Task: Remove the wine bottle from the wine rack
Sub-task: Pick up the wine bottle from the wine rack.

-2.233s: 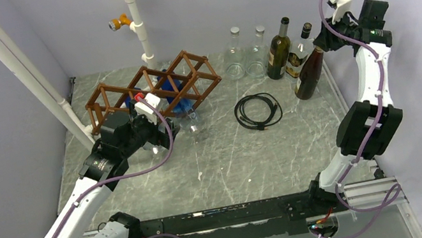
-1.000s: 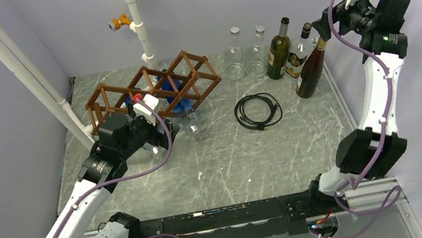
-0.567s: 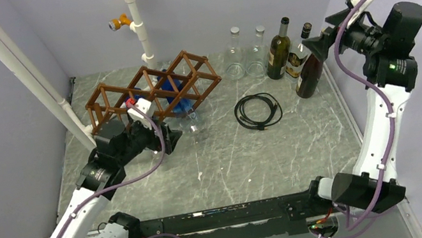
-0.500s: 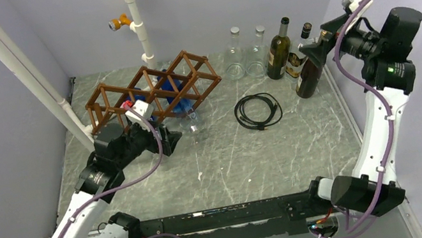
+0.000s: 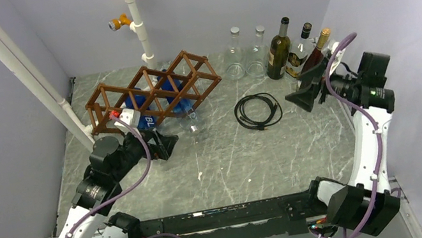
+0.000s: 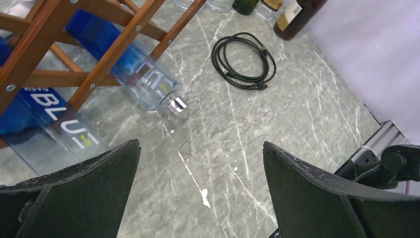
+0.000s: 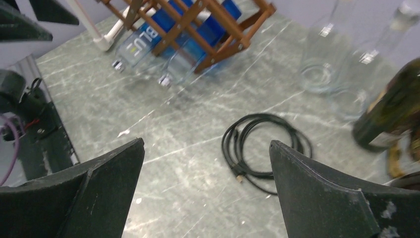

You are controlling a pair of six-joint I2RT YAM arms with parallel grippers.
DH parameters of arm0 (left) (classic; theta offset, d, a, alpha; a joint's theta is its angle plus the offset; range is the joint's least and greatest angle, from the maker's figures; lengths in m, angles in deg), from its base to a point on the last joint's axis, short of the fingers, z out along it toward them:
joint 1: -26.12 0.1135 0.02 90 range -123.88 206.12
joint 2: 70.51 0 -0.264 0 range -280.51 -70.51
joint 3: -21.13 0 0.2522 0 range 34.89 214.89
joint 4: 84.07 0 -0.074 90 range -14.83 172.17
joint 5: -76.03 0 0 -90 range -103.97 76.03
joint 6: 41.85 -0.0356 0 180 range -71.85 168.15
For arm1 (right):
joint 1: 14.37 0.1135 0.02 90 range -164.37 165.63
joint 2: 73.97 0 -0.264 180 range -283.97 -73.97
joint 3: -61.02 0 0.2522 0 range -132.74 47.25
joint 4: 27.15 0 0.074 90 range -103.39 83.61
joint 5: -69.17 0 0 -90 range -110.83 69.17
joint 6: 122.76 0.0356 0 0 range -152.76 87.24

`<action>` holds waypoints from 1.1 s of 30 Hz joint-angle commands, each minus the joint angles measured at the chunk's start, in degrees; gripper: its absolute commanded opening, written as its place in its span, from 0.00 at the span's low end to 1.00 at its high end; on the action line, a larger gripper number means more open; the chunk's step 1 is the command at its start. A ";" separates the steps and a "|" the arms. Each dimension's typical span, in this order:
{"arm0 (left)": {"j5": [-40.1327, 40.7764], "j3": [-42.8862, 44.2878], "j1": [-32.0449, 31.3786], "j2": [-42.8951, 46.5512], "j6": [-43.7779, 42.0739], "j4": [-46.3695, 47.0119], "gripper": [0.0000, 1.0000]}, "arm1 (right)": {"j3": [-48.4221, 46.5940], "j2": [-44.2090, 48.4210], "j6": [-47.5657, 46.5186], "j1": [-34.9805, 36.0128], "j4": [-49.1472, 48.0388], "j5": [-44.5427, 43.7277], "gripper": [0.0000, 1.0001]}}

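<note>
The brown wooden wine rack (image 5: 151,89) lies across the back left of the table. Two blue-tinted bottles lie in its cells. One marked "BLU" (image 5: 145,118) sits lower left. The other (image 5: 177,97) points its silver cap at the table. My left gripper (image 5: 165,145) hovers open just in front of the rack, nothing between its fingers. In the left wrist view the gripper (image 6: 200,146) looks down on bare marble, with the "BLU" bottle (image 6: 54,119) and the capped bottle (image 6: 148,84) ahead. My right gripper (image 5: 306,89) is open and empty, beside the standing bottles.
Two dark wine bottles (image 5: 278,49) and three clear glass bottles (image 5: 235,53) stand along the back right. A black coiled cable (image 5: 257,111) lies mid-table, below my right gripper (image 7: 206,143) in its wrist view. A white pipe (image 5: 26,72) slants at the left.
The right arm has swung round beside the standing bottles, its gripper now pointing left over the cable. The left arm has drawn back a little from the rack. The left gripper stays open; the right has opened.
</note>
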 commanded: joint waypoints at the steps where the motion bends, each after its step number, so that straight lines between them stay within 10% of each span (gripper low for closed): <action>1: 5.81 -2.02 0.29 2.30 4.24 -0.18 1.00 | 7.94 2.05 -3.72 -0.11 -2.31 3.41 1.00; 33: 23.37 -7.39 0.26 -1.36 6.07 0.27 0.99 | 19.26 1.31 -4.80 -0.61 -7.84 -0.25 1.00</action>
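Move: Ahead and to the left of the left hand lies the left blue bottle in the wine rack, its middle roughly 18 cm farther out, 12 cm left and 18 cm lower, its silver cap pointing back this way. The right blue bottle is some 25 cm ahead and 4 cm right, the rack's middle about 27 cm ahead and 4 cm left. From the right hand the left blue bottle is about 55 cm left, 11 cm ahead and 25 cm below. Sinking some 8 cm with its fingers wide open, the left hand also swings about 5 cm left and a little forward, closing on the cap end of the left blue bottle, while turning roughly 20 degrees counter-clockwise and tipping slightly down. The right hand, empty and open, drops about 10 cm beside the standing bottles, tips down about 10 degrees, then stays. ##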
